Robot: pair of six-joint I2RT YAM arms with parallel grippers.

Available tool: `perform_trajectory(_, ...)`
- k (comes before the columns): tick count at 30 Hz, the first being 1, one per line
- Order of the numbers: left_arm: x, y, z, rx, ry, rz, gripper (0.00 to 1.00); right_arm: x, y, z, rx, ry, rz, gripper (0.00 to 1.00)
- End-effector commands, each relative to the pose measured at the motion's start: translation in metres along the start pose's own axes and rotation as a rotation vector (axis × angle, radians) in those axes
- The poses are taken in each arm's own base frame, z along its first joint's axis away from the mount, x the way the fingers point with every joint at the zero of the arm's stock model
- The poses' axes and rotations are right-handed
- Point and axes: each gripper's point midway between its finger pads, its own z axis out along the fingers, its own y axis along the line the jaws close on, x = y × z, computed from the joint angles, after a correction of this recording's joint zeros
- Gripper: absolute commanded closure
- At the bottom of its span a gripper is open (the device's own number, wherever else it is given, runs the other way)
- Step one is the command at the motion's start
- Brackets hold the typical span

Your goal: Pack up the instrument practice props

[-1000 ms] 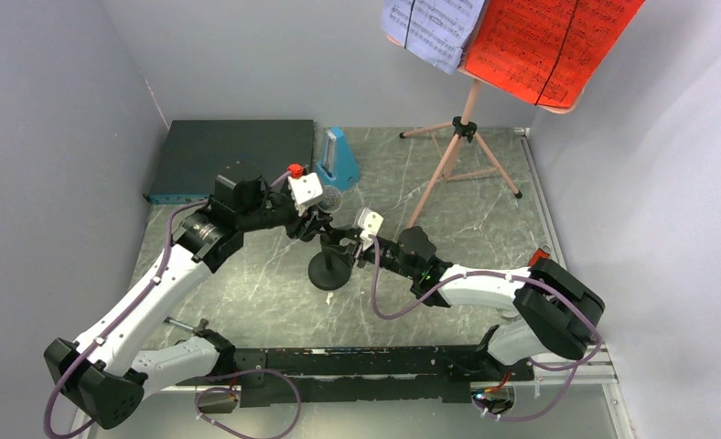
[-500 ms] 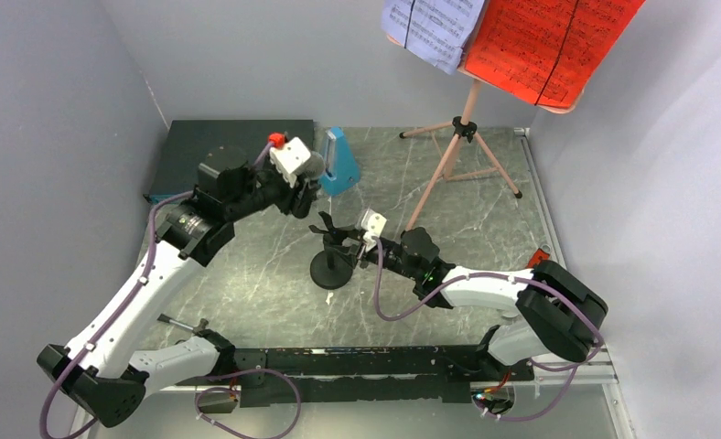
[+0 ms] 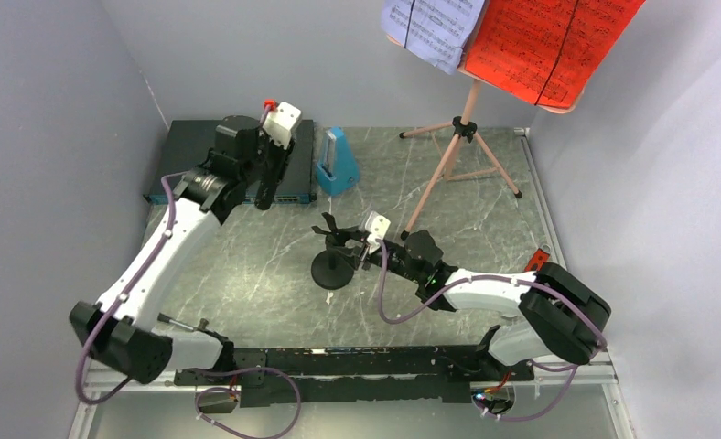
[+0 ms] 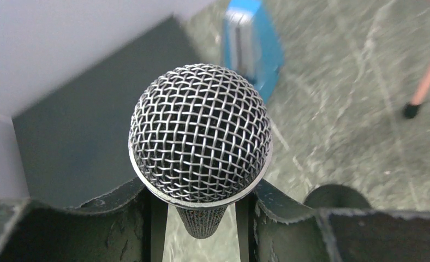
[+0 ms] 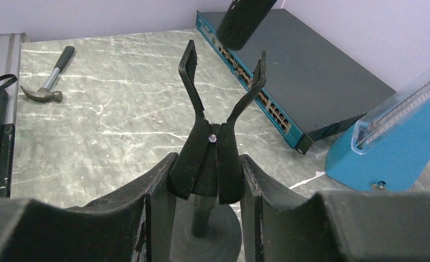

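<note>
My left gripper [image 3: 273,165] [image 4: 201,192] is shut on the black microphone [image 3: 265,190], whose silver mesh head [image 4: 200,142] fills the left wrist view. It hangs above the front edge of the black box. My right gripper [image 3: 343,245] [image 5: 207,174] is shut on the empty forked clip [image 5: 218,109] of the round-base mic stand [image 3: 331,272]. The blue metronome [image 3: 336,163] [image 5: 393,147] stands behind the stand. At the back right the pink tripod music stand [image 3: 462,146] holds a red sheet [image 3: 549,41] and a lavender sheet [image 3: 433,27].
A large flat black electronics box [image 3: 201,151] [image 5: 311,71] lies at the back left against the wall. A hammer-like metal tool [image 5: 46,82] [image 3: 183,323] lies near the left arm's base. A red-handled tool [image 3: 540,256] sits by the right wall.
My left arm has lifted the microphone out of the stand's clip and carried it back and left over the black box. My right gripper stays on the stand.
</note>
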Motion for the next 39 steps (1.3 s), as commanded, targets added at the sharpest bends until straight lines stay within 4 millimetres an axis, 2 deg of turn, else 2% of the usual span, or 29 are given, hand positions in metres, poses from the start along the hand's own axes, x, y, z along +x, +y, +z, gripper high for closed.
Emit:
perform_trajectory(1,0.055,0.038,0.015,-0.132,0.208,-0.128,0.83,0.000,-0.001,-0.009,0.015,0.007,0.015,0.75)
perform_trajectory(6,0.137,0.072,0.030,-0.235,0.429,-0.266,0.82,-0.001,-0.001,-0.012,0.013,0.007,0.014,0.62)
perform_trajectory(10,0.190,0.090,0.032,-0.297,0.573,-0.312,0.81,-0.003,0.001,-0.012,0.007,-0.002,0.024,0.60)
perform_trajectory(17,0.272,0.102,0.040,-0.348,0.832,-0.339,0.81,0.000,0.001,-0.013,0.011,-0.003,0.026,0.59)
perform_trajectory(21,0.305,0.097,0.049,-0.305,0.929,-0.381,0.79,0.004,0.000,-0.013,0.018,0.005,0.026,0.59)
perform_trajectory(27,0.340,0.088,0.053,-0.277,1.038,-0.382,0.69,0.009,0.001,-0.012,0.013,0.015,0.028,0.59)
perform_trajectory(30,0.348,0.085,0.056,-0.265,1.065,-0.384,0.57,0.011,0.000,-0.012,0.021,0.021,0.026,0.59)
perform_trajectory(33,0.351,0.086,0.058,-0.269,1.082,-0.386,0.43,0.011,0.000,-0.011,0.020,0.022,0.025,0.59)
perform_trajectory(35,0.348,0.086,0.058,-0.271,1.080,-0.385,0.38,0.012,0.000,-0.011,0.018,0.022,0.028,0.59)
perform_trajectory(37,0.344,0.086,0.057,-0.269,1.067,-0.387,0.34,0.013,0.000,-0.011,0.016,0.025,0.029,0.59)
perform_trajectory(39,0.335,0.085,0.058,-0.279,1.023,-0.423,0.24,0.014,0.000,-0.010,0.016,0.026,0.030,0.59)
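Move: The microphone, already off its stand, is in the left hand; the bare table spot for it, just in front of the black box, lies about 18 cm to the left, 4 cm back and 32 cm below. The black box's middle is roughly 18 cm ahead and 19 cm left; the metronome about 11 cm ahead and 10 cm right; the microphone stand some 13 cm back and 8 cm right. From the right hand, that spot is about 8 cm ahead, 26 cm left and 19 cm below. The microphone is carried down some 31 cm and about 18 cm left by the left hand, to the tabletop in front of the black box. On the way the wrist tips steeply down (about 55 degrees) and swings counter-clockwise; once down, the fingers open and let go of the handle. The right hand keeps its grip on the stand's clip, easing it barely a centimetre to the right. ##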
